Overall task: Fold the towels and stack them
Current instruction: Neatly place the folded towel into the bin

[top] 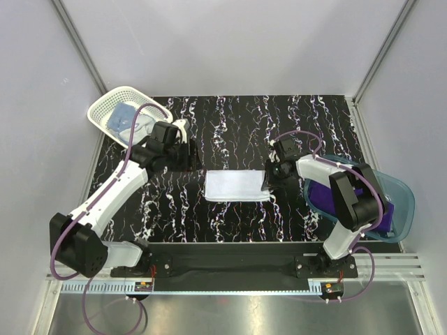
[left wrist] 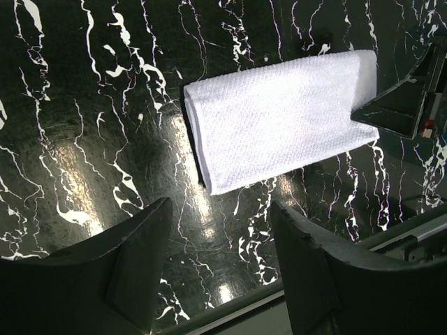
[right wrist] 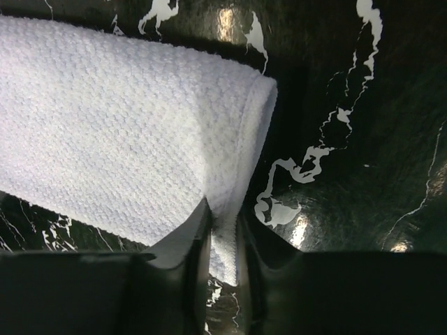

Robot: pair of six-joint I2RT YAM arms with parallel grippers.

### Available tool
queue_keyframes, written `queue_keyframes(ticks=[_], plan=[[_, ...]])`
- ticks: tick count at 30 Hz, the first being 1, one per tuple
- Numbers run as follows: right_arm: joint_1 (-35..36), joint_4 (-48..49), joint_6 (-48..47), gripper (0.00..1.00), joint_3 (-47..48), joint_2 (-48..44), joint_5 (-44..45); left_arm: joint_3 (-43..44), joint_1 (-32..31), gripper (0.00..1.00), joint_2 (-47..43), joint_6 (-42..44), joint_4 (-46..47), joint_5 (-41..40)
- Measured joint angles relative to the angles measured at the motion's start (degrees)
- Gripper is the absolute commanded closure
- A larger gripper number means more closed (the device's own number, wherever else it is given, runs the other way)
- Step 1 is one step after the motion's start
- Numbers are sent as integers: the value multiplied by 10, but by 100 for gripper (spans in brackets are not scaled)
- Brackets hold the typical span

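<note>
A folded white towel (top: 236, 185) lies flat in the middle of the black marbled table. My right gripper (top: 269, 180) is at its right end, shut on the towel's hemmed corner (right wrist: 223, 230), which is pinched between the two fingers. The rest of the white towel (right wrist: 119, 132) rests on the table. My left gripper (top: 194, 156) hovers open a short way left of and behind the towel (left wrist: 279, 118), with only bare table between its fingers (left wrist: 220, 230). A purple towel (top: 328, 199) lies in the blue tub. A light blue towel (top: 124, 117) sits in the white basket.
The white lattice basket (top: 98, 112) stands at the table's back left corner. The translucent blue tub (top: 401, 202) sits at the right edge, partly under the right arm. A metal rail (top: 244, 262) runs along the near edge.
</note>
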Motion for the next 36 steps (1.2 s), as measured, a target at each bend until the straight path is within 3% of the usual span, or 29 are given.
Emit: queue_keyframes(ticks=[1,2,3,12,26,36], plan=[[0,0,2,80,-1,0,-3,1,0,36,0,0,0,2],[0,0,4,95,-3,0,-3,1,1,37,0,0,-1,4],[0,1,6,100,-3,1,-5,2,1,37,0,0,-2,5],[-2,-4,17,100,-4,0,-29,2,5,37,0,0,-4,17],[-69,-166,21,100,19,-137,30,-3,6,37,10,-2,3,50],[-190,-291,-17,100,74,-251,93,-3,6,37,10,-2,5,88]])
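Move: The folded white towel lies flat at my right fingertips. They straddle its right edge while half open, and its middle is about 9 cm to the left and 1 cm ahead. The bin's middle sits some 27 cm to the right and 4 cm back, with the purple towel inside about 25 cm right and 4 cm back. From my raised left hand, the white towel is roughly 11 cm right, 1 cm ahead and 17 cm below. I shut my right fingers on the towel's right edge, pinching it almost in place at the table. Then I sweep it right and up together, some 14 cm across and 13 cm high, towards the bin and over its left rim, turning the hand about 20 degrees clockwise. My left hand stays open and empty, easing only a couple of centimetres right and back. ##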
